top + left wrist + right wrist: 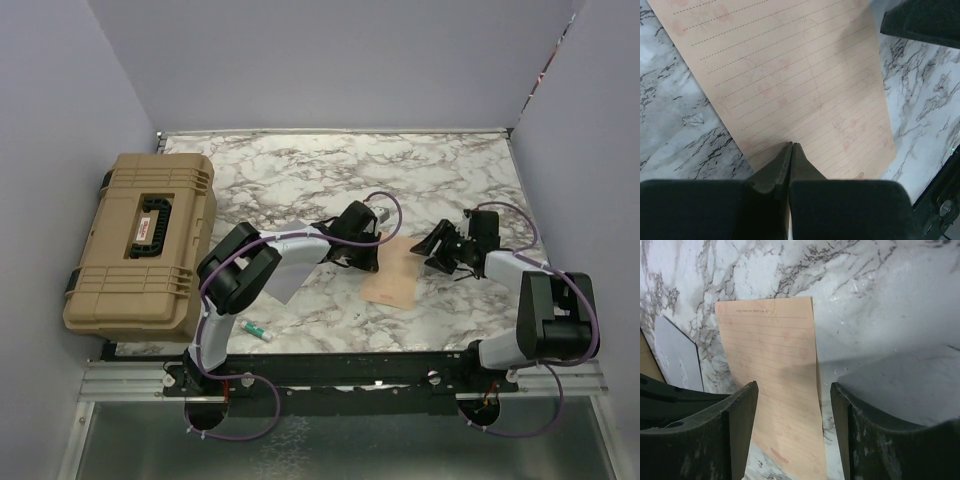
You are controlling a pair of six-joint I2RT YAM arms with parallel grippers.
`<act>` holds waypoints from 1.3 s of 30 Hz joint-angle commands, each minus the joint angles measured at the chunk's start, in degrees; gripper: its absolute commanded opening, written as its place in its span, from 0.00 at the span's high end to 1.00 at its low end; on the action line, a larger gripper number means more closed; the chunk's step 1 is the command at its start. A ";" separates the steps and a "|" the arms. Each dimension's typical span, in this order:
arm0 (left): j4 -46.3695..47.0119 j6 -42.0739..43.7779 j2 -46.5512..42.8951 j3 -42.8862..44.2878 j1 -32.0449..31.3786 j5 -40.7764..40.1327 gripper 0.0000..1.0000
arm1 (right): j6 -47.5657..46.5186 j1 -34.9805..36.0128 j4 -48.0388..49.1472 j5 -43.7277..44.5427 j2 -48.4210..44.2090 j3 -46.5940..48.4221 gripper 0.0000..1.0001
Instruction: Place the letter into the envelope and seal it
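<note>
The peach-tan lined letter [390, 279] lies flat on the marble table [300, 175] between the two grippers. My left gripper [367, 264] is shut, with its tips [791, 145] over the letter's left edge; nothing shows between the fingers. My right gripper [432, 252] is open and empty, with its jaws [794, 387] straddling the letter's right edge [780, 365]. The light-grey envelope [289, 287] lies left of the letter, partly hidden under my left arm. It also shows in the right wrist view [677, 352].
A big tan hard case [140, 245] sits at the table's left edge. A small white stick with a green cap [257, 331] lies near the front edge. Lilac walls close in the left, back and right sides.
</note>
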 commanded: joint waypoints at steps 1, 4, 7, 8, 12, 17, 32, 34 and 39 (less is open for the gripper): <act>-5.03 2.48 1.70 -1.26 -0.16 -2.48 1.00 | -2.32 -0.10 2.40 0.21 4.86 -0.12 0.35; -6.50 3.52 2.63 -1.78 -0.20 -4.55 1.00 | -3.20 -0.02 4.76 -5.36 6.92 -0.68 0.36; -7.52 4.66 2.80 -2.40 -0.22 -5.44 1.00 | -4.13 0.32 5.95 -10.38 9.02 -0.55 0.37; -7.75 4.95 2.88 -2.57 -0.23 -5.49 1.00 | -4.19 0.35 6.29 -12.05 9.56 -0.34 0.37; -8.35 5.15 3.10 -2.61 -0.18 -6.00 1.00 | -3.37 0.37 8.63 -20.05 9.43 -0.79 0.38; -8.65 4.29 3.52 -2.02 -0.18 -6.89 1.00 | -3.78 0.39 7.30 -23.81 6.43 -1.52 0.38; -8.54 4.23 -3.57 2.26 0.74 -3.66 0.97 | -2.00 0.35 13.12 -19.23 -0.06 -1.77 1.00; -8.52 2.74 -6.18 3.74 1.95 -3.11 0.80 | -2.07 0.35 11.90 -18.82 -2.73 -0.73 1.00; -8.41 0.61 -13.69 7.70 5.95 -3.89 0.28 | -3.43 0.35 5.81 -17.75 -8.56 6.13 1.00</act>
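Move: The left hand's closed tips rest on the letter near its left edge; its middle lies about 4 cm to their right, level fore and aft. From the open right fingers, which straddle the letter's right edge, that middle is some 7 cm left, 2 cm back and 1 cm below. The grey envelope lies roughly 20 cm left of the left hand and 2 cm farther out. Left keeps pressing the letter; right sweeps about 4 cm left, pinches its edge, lifts 7 cm; left rises, opening. ##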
